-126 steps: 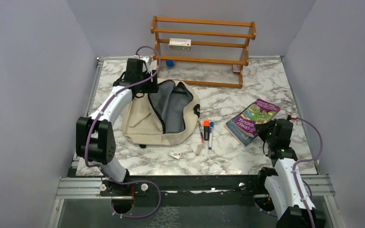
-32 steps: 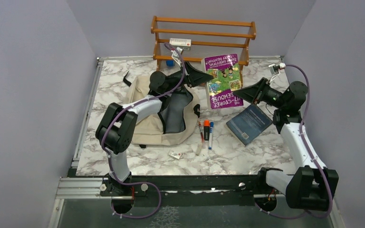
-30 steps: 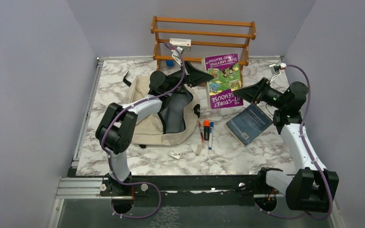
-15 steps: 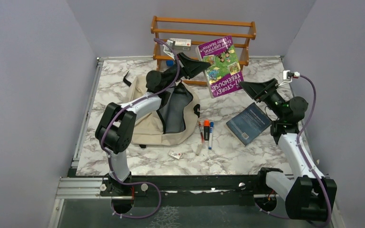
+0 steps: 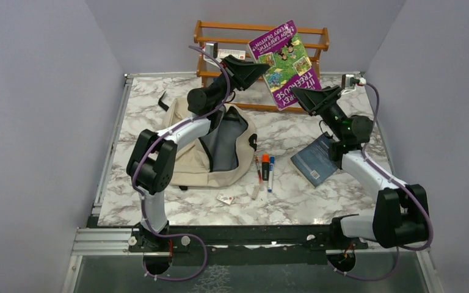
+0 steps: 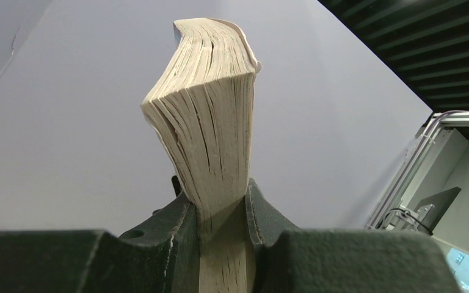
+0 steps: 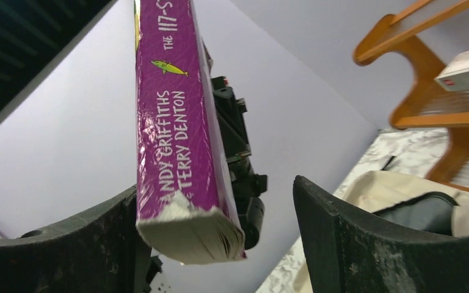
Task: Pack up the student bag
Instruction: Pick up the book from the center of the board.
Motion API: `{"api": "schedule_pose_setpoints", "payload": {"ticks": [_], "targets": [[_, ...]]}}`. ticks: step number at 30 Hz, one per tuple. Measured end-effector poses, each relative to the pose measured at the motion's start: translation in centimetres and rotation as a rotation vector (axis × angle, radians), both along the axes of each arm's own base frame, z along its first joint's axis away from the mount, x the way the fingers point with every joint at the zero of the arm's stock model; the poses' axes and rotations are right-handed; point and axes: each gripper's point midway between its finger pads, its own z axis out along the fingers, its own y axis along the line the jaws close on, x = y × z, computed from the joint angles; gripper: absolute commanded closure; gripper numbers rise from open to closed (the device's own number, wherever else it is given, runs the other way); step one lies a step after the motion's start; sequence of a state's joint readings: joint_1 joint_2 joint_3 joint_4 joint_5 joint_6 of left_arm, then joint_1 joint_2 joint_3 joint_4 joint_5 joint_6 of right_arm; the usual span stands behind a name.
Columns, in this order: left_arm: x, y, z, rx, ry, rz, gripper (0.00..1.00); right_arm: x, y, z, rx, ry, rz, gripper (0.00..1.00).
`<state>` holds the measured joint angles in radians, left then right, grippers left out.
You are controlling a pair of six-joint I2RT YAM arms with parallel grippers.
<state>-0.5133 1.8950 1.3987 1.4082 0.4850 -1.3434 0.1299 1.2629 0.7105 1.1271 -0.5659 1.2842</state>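
Note:
The student bag (image 5: pixel 186 152) lies open on the marble table, cream with a dark lining; its edge also shows in the right wrist view (image 7: pixel 378 186). High above it, in front of the rack, my left gripper (image 5: pixel 256 68) is shut on a thick purple book (image 5: pixel 284 61). In the left wrist view the book's page block (image 6: pixel 207 122) is pinched between the jaws of the left gripper (image 6: pixel 223 213). My right gripper (image 5: pixel 301 97) is open just below the book's lower corner. Its spine (image 7: pixel 171 122) sits inside the right gripper (image 7: pixel 217 204), beside one finger, with a wide gap to the other.
A wooden rack (image 5: pixel 259 43) stands at the back with a small box (image 7: pixel 467 67) on a shelf. A blue book (image 5: pixel 317 162) lies under the right arm. Markers (image 5: pixel 265 168), a pen (image 5: pixel 254 191) and a small white piece (image 5: pixel 225 199) lie beside the bag.
My right gripper has opened and let go of the purple book. The left gripper has raised and tilted the book toward the rack, and the right gripper has come in under it.

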Motion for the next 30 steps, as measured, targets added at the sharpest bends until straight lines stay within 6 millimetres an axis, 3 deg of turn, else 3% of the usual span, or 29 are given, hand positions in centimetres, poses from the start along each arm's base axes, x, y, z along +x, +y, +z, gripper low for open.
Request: {"api": "schedule_pose_setpoints", "payload": {"ticks": [3, 11, 13, 16, 18, 20, 23, 26, 30], "targets": [[0.1, -0.2, -0.2, -0.004, 0.008, 0.002, 1.00, 0.3, 1.2, 0.1, 0.031, -0.022, 0.029, 0.33], [0.6, 0.1, 0.1, -0.026, -0.003, 0.046, 0.97, 0.0, 2.6, 2.0, 0.133, -0.123, 0.032, 0.75], [0.6, 0.2, 0.0, -0.030, -0.010, 0.057, 0.72, -0.1, 2.7, 2.2, 0.138, -0.141, 0.026, 0.88], [0.7, 0.5, -0.4, -0.025, -0.009, 0.082, 0.36, 0.0, 2.9, 1.9, 0.117, -0.150, 0.013, 0.99], [0.7, 0.8, -0.8, -0.008, -0.009, 0.102, 0.19, 0.3, 2.9, 1.5, 0.086, -0.145, -0.012, 1.00], [0.5, 1.6, -1.2, 0.024, -0.013, 0.134, 0.10, 0.4, 3.0, 1.0, 0.039, -0.124, -0.038, 0.99], [0.0, 3.1, -1.9, 0.073, -0.015, 0.174, 0.08, 0.0, 2.9, 1.0, -0.040, -0.115, -0.080, 1.00], [0.8, 6.5, -2.8, 0.146, -0.001, 0.268, 0.08, -0.4, 2.4, 0.9, -0.139, -0.110, -0.135, 1.00], [2.6, 11.3, -5.2, 0.281, 0.076, 0.416, 0.06, 0.7, 2.4, 0.2, -0.281, -0.050, -0.174, 1.00]]}}
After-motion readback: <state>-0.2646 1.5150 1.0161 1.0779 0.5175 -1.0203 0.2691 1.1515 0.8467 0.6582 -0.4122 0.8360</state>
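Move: Held up at its page edge by the left fingers, the upright book has its middle about 6 cm right and 2 cm above the left hand. The bag lies roughly 18 cm left, 3 cm back and 42 cm below that hand. From the open right hand, the book's middle is some 5 cm ahead, 4 cm left and 5 cm above; the blue book lies about 16 cm right, 2 cm back and 38 cm down. Slipping about 3 cm left over the book's lower spine end while rising slightly, the right hand shuts its fingers and pinches it, then eases down and rolls its left side lower. The left hand holds until that grip is made, then opens wide and swings away some 11 cm left and 5 cm down, turning counter-clockwise. ##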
